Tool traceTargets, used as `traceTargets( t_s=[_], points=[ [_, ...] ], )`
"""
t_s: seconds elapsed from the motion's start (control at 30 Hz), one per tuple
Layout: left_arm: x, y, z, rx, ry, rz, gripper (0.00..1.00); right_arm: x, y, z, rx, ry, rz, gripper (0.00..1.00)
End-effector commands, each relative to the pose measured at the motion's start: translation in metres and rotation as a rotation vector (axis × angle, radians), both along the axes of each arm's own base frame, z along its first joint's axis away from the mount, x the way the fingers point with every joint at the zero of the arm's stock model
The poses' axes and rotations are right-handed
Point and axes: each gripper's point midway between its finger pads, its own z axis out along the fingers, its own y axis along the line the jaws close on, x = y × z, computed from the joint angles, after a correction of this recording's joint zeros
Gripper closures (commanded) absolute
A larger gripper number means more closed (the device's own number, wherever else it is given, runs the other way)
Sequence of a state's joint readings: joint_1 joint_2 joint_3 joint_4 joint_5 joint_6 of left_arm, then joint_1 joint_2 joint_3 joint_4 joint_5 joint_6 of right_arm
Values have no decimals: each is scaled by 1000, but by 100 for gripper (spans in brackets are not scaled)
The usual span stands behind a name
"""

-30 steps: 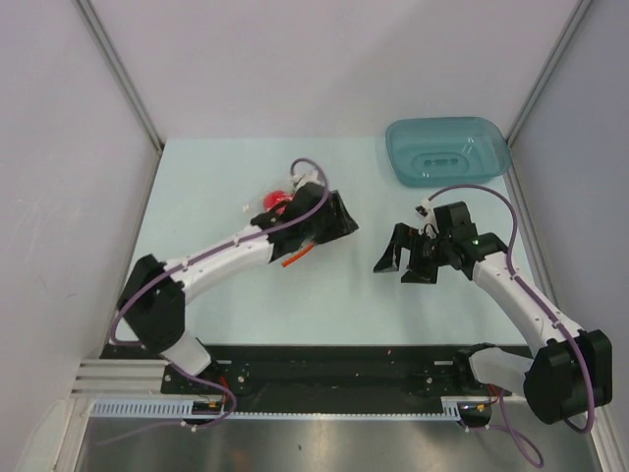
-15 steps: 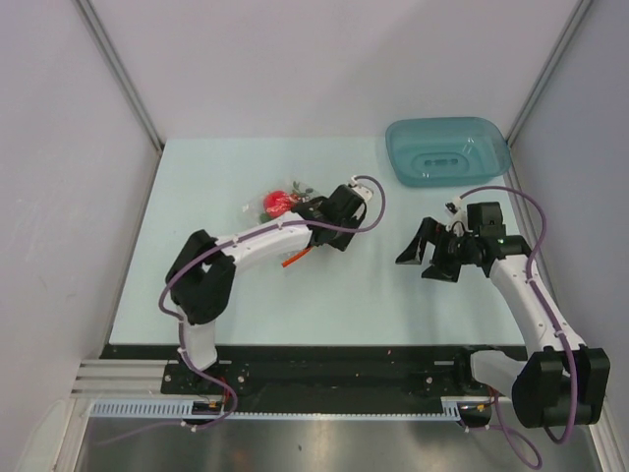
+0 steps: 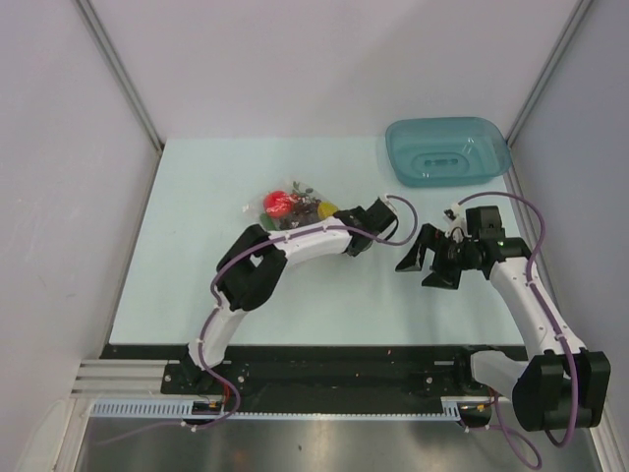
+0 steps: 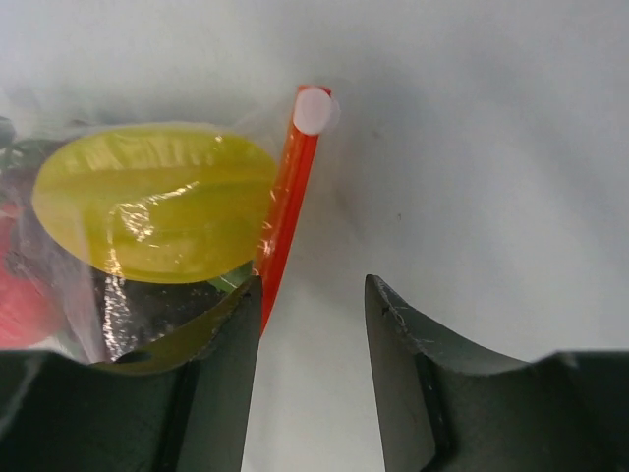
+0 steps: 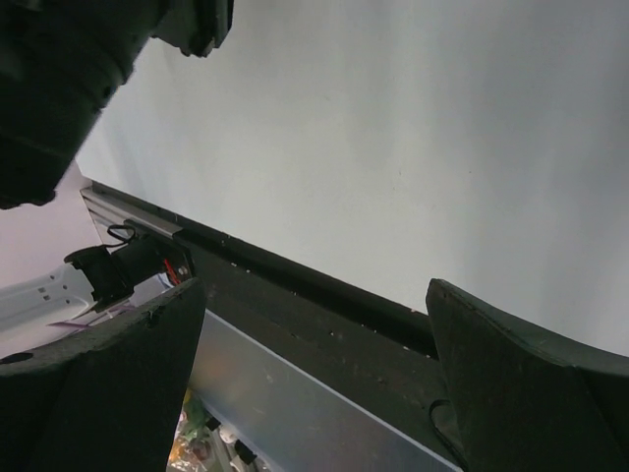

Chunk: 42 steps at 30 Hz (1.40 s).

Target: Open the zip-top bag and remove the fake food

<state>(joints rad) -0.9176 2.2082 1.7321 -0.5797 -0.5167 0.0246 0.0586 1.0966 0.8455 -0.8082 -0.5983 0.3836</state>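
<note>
The zip-top bag (image 3: 295, 207) lies on the table at back centre, a clear crinkly pouch holding the fake food: a red fruit (image 3: 278, 204), a yellow piece (image 3: 327, 208) and dark pieces. My left gripper (image 3: 341, 228) sits low at the bag's right end. In the left wrist view the orange-red zipper strip (image 4: 288, 202) with its white tab (image 4: 314, 110) runs down to the left finger (image 4: 224, 374). The yellow piece (image 4: 157, 202) lies left of the strip. The left gripper (image 4: 313, 290) is open, with only bare table between its jaws. My right gripper (image 3: 428, 264) hangs open and empty.
A teal tray (image 3: 447, 152) stands at the back right corner. Grey walls close in the table on three sides. In the right wrist view the black rail (image 5: 324, 295) at the table's near edge crosses between the fingers, and the left arm's dark body (image 5: 88, 79) fills the top left.
My left arm has lowered and turned its gripper at the bag's right end, and its jaws have narrowed. The right gripper has drifted a little to the right.
</note>
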Motion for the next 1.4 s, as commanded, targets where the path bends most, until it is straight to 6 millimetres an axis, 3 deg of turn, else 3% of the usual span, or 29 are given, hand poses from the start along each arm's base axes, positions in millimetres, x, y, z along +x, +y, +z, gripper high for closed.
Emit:
traceTargets(
  t_s=[0.0, 0.13, 0.23, 0.47, 0.57, 0.73, 0.97, 1.1, 1.23, 1.37],
  points=[
    [12, 19, 7, 123, -97, 56, 49, -1, -3, 14, -8, -36, -6, 0],
    [22, 23, 8, 155, -155, 81, 50, -8, -5, 9, -20, -8, -16, 0],
    [29, 24, 10, 178, -193, 101, 57, -13, -5, 7, -17, 2, -22, 0],
    [39, 28, 4, 247, -247, 101, 57, -21, -7, 8, -30, 11, -37, 0],
    [42, 32, 5, 290, -274, 88, 62, -25, -8, 7, -38, 18, -38, 0],
    [46, 39, 6, 316, -348, 77, 78, -35, -10, 6, -45, 36, -44, 0],
    [46, 40, 22, 309, -379, 55, 100, -41, -11, 0, -47, 50, -51, 0],
    [42, 37, 39, 242, -365, 56, 100, -38, -9, 5, -33, 24, -60, 0],
    [33, 36, 76, 136, -362, 55, 100, -33, -8, 5, -23, 12, -63, 0],
    [23, 31, 98, 31, -327, 29, 100, -25, -5, 6, -7, -13, -67, 0]
  ],
)
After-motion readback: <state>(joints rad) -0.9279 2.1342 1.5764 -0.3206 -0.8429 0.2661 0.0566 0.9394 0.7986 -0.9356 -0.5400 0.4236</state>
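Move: The zip-top bag lies flat ahead and to the left of the left hand, its middle about 6 cm farther out, 10 cm to the left and 4 cm lower. The slider end of its red zip strip is nearer, some 5 cm ahead, 3 cm to the right and 5 cm down. The yellow food inside sits roughly 8 cm ahead, 5 cm left and 3 cm below. From the idle, open right hand, the bag's middle is about 21 cm ahead, 28 cm left and 13 cm below. The left hand slides about 5 cm forward and left over the bag's zip edge while sinking some 2 cm, its left side rolling up and its fingertips tilting up some 15–20 degrees, and the fingers go from half open to fully shut. Still shut, it then climbs about 6 cm above the bag, while the right hand draws back about 4 cm with its fingers wide open. ##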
